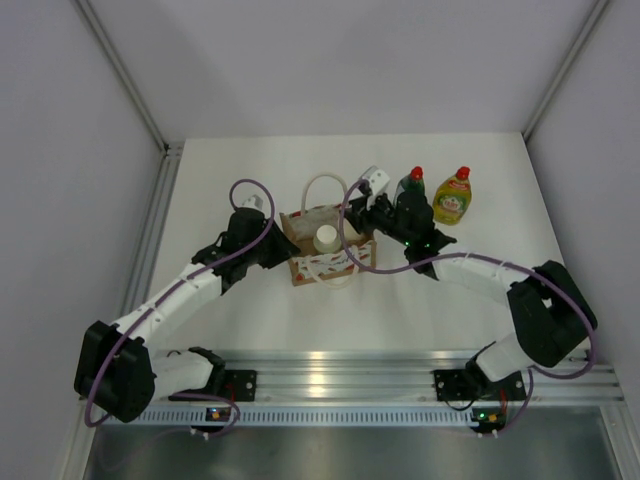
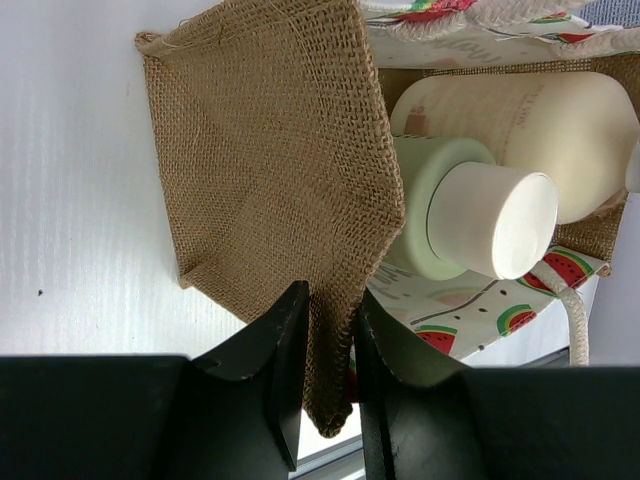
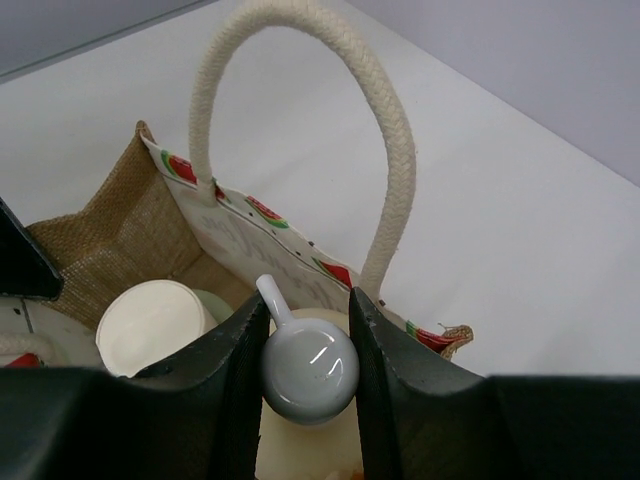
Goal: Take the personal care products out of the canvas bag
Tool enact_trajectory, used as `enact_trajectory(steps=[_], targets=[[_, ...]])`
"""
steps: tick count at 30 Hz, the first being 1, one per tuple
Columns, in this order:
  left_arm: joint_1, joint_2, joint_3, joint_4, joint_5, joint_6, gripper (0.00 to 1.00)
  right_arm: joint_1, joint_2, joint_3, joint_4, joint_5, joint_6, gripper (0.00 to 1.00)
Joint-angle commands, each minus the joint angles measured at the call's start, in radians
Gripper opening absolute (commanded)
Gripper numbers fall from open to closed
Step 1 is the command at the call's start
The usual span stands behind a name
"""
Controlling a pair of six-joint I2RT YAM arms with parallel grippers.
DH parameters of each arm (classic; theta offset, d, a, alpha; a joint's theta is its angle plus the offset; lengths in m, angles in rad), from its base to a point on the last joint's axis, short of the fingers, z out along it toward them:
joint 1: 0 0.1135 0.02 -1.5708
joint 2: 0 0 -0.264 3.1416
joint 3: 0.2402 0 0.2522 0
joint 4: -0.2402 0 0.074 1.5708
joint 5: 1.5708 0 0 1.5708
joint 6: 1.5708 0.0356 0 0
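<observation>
The canvas bag (image 1: pixel 312 262) stands mid-table, its top open. My left gripper (image 1: pixel 283 243) is shut on the bag's left burlap wall (image 2: pixel 270 180), pinched between the jaws (image 2: pixel 332 340). Inside stand the pale green cylinder with a white cap (image 2: pixel 480 215) and the cream pump bottle (image 2: pixel 540 125). My right gripper (image 3: pixel 307 300) reaches into the bag from the right, shut on the pump bottle's grey-white pump head (image 3: pixel 310 372). The white cap (image 3: pixel 150 325) shows beside it. The dark green bottle (image 1: pixel 412 192) and the yellow bottle (image 1: pixel 453 196) stand on the table right of the bag, behind the right gripper (image 1: pixel 363 222).
A cream rope handle (image 3: pixel 392 150) arches up just beyond the right gripper's fingers. The other handle (image 1: pixel 322 185) hangs at the front of the bag. White walls enclose the table on the left, back and right. A metal rail (image 1: pixel 330 365) runs along the near edge.
</observation>
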Motion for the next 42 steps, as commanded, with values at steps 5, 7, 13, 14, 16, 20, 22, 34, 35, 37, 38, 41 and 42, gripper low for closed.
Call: enact_trajectory(steps=[5,7,13,14,16,20,22,34,35,37,38,41,42], targets=[[-0.001,0.003,0.018,0.023,-0.024,-0.006,0.28,0.025,-0.160,0.175,-0.039,-0.047,-0.029,0.00],[-0.002,0.008,0.018,0.023,-0.022,-0.008,0.28,0.025,-0.176,0.205,-0.094,-0.044,-0.035,0.00],[-0.001,0.011,0.020,0.025,-0.021,-0.014,0.28,0.025,-0.217,0.248,-0.170,-0.039,-0.060,0.00],[-0.002,0.011,0.020,0.025,-0.021,-0.012,0.29,0.023,-0.225,0.262,-0.176,-0.038,-0.063,0.00],[-0.002,0.011,0.018,0.025,-0.021,-0.015,0.28,0.025,-0.229,0.282,-0.194,-0.036,-0.063,0.00],[-0.001,0.006,0.018,0.023,-0.022,-0.014,0.28,0.025,-0.249,0.356,-0.275,-0.020,-0.061,0.00],[-0.002,-0.002,0.015,0.023,-0.022,-0.014,0.29,0.023,-0.257,0.396,-0.308,-0.013,-0.072,0.00],[-0.001,0.001,0.011,0.025,-0.030,-0.020,0.28,-0.012,-0.335,0.447,-0.448,0.114,-0.123,0.00],[-0.002,0.001,0.014,0.023,-0.030,-0.022,0.28,-0.015,-0.349,0.430,-0.446,0.146,-0.124,0.00],[-0.002,0.001,0.014,0.023,-0.032,-0.022,0.28,-0.029,-0.363,0.367,-0.443,0.183,-0.126,0.00],[-0.002,0.000,0.014,0.025,-0.033,-0.022,0.28,-0.034,-0.378,0.339,-0.428,0.216,-0.124,0.00],[-0.002,-0.002,0.014,0.025,-0.035,-0.020,0.28,-0.048,-0.424,0.206,-0.344,0.276,-0.113,0.00],[-0.002,0.000,0.014,0.025,-0.035,-0.020,0.28,-0.054,-0.435,0.172,-0.323,0.290,-0.104,0.00]])
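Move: Still pinched by its white pump, the pump bottle hangs about 9 cm below the right hand, partly out of the bag. On the open table, where it is headed, the red-capped green bottle stands some 14 cm right and 9 cm ahead of this hand, and the yellow bottle about 24 cm right and 8 cm ahead. The white-capped jar is 6 cm left and 3 cm back. From the left hand, the pump bottle lies roughly 14 cm right and 7 cm ahead, 2 cm lower. Lifting steadily, the right hand raises the pump bottle some 17 cm out of the bag, easing slightly back, then swings it about 8 cm to the right over the bag's side and starts to sink, turning roughly 10 degrees clockwise. Its fingers keep their grip on the pump. The left hand stays in place, still pinching the bag's left burlap side. ##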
